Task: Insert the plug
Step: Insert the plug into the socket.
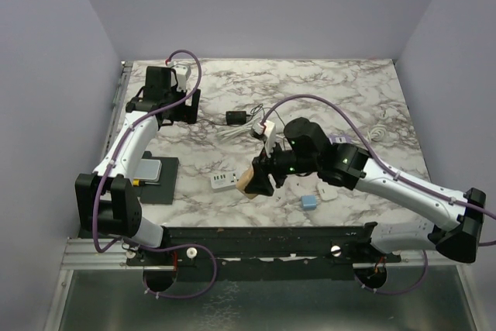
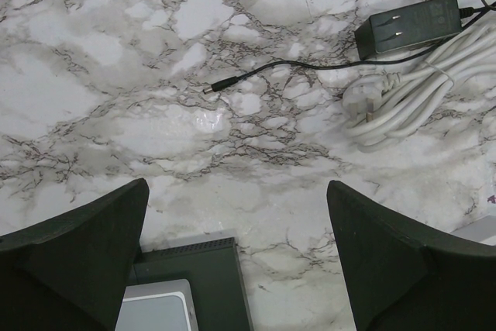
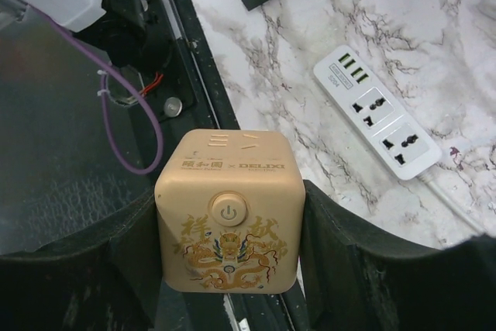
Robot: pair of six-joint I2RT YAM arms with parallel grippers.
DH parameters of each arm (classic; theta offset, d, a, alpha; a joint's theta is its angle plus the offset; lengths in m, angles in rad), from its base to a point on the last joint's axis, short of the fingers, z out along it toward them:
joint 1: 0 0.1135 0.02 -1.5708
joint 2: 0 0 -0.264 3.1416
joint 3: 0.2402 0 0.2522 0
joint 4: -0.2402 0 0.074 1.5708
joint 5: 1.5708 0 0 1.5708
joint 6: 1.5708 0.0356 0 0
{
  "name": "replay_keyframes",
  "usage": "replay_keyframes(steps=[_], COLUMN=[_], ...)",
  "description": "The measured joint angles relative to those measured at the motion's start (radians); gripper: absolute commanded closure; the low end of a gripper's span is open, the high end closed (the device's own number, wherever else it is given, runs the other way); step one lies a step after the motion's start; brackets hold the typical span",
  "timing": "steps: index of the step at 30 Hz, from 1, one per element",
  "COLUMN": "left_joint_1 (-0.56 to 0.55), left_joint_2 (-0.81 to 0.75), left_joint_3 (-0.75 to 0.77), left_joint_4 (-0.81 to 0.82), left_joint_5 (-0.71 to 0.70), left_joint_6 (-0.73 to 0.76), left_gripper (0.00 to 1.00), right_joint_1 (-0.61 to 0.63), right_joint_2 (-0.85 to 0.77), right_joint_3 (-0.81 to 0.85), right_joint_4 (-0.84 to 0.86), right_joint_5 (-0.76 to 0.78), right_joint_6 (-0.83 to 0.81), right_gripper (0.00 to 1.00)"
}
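My right gripper point(image 3: 229, 208) is shut on a tan cube socket point(image 3: 229, 211) with a power button and a gold dragon print, gripping it by two opposite sides. In the top view that cube point(image 1: 248, 181) hangs near the table's front edge, just right of a white power strip point(image 1: 222, 182). The strip point(image 3: 378, 112) lies flat with its sockets facing up. A white plug point(image 2: 358, 101) on a coiled white cable point(image 2: 418, 87) lies on the marble at mid-table. My left gripper point(image 2: 236, 185) hovers open over bare marble at the back left point(image 1: 180, 105), holding nothing.
A black adapter point(image 2: 411, 25) with a thin black lead point(image 2: 256, 77) lies beside the white coil. A dark pad carrying a grey device point(image 1: 153, 170) sits at the front left. A small blue block point(image 1: 310, 202) and a small white piece point(image 1: 327, 190) lie under the right arm. Another white cable point(image 1: 380, 133) lies at the right.
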Motion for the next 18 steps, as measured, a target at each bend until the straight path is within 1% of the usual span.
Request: replay_keyframes(steps=[2, 5, 9, 12, 15, 18], left_joint_1=[0.000, 0.000, 0.000, 0.000, 0.000, 0.000], left_joint_2=[0.000, 0.000, 0.000, 0.000, 0.000, 0.000], left_joint_3=[0.000, 0.000, 0.000, 0.000, 0.000, 0.000], left_joint_4=[0.000, 0.000, 0.000, 0.000, 0.000, 0.000], left_joint_5=[0.002, 0.003, 0.006, 0.006, 0.006, 0.006], left_joint_6=[0.000, 0.000, 0.000, 0.000, 0.000, 0.000], left_gripper=[0.01, 0.01, 0.01, 0.01, 0.01, 0.01], right_joint_1=[0.000, 0.000, 0.001, 0.001, -0.002, -0.002], right_joint_2=[0.011, 0.063, 0.232, 0.328, 0.335, 0.241], right_joint_3=[0.000, 0.021, 0.141, 0.189, 0.163, 0.051], right_joint_4=[0.000, -0.025, -0.119, -0.142, -0.130, -0.033], right_joint_5=[0.015, 0.095, 0.234, 0.294, 0.288, 0.209], right_joint_6=[0.007, 0.053, 0.148, 0.197, 0.202, 0.169], right_gripper=[1.00, 0.99, 0.99, 0.99, 0.99, 0.99])
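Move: Out ahead of the right hand, which already grips the tan cube-shaped plug, lies the power strip: its middle about 12 cm forward, 5 cm to the left and some 22 cm below. The blue block is about 6 cm forward and 17 cm right of this hand; the dark pad lies level with the strip, about 24 cm left of it. From the left hand the strip is roughly 13 cm back, 15 cm right and 16 cm lower. Swooping down about 8 cm and forward about 6 cm, the right hand first carries the tan plug towards the power strip, dipping its left-pointing fingers and swinging some 20 degrees clockwise. It then draws back 1 to 2 cm and undoes a little of that turn, the plug still held clear above the table. ##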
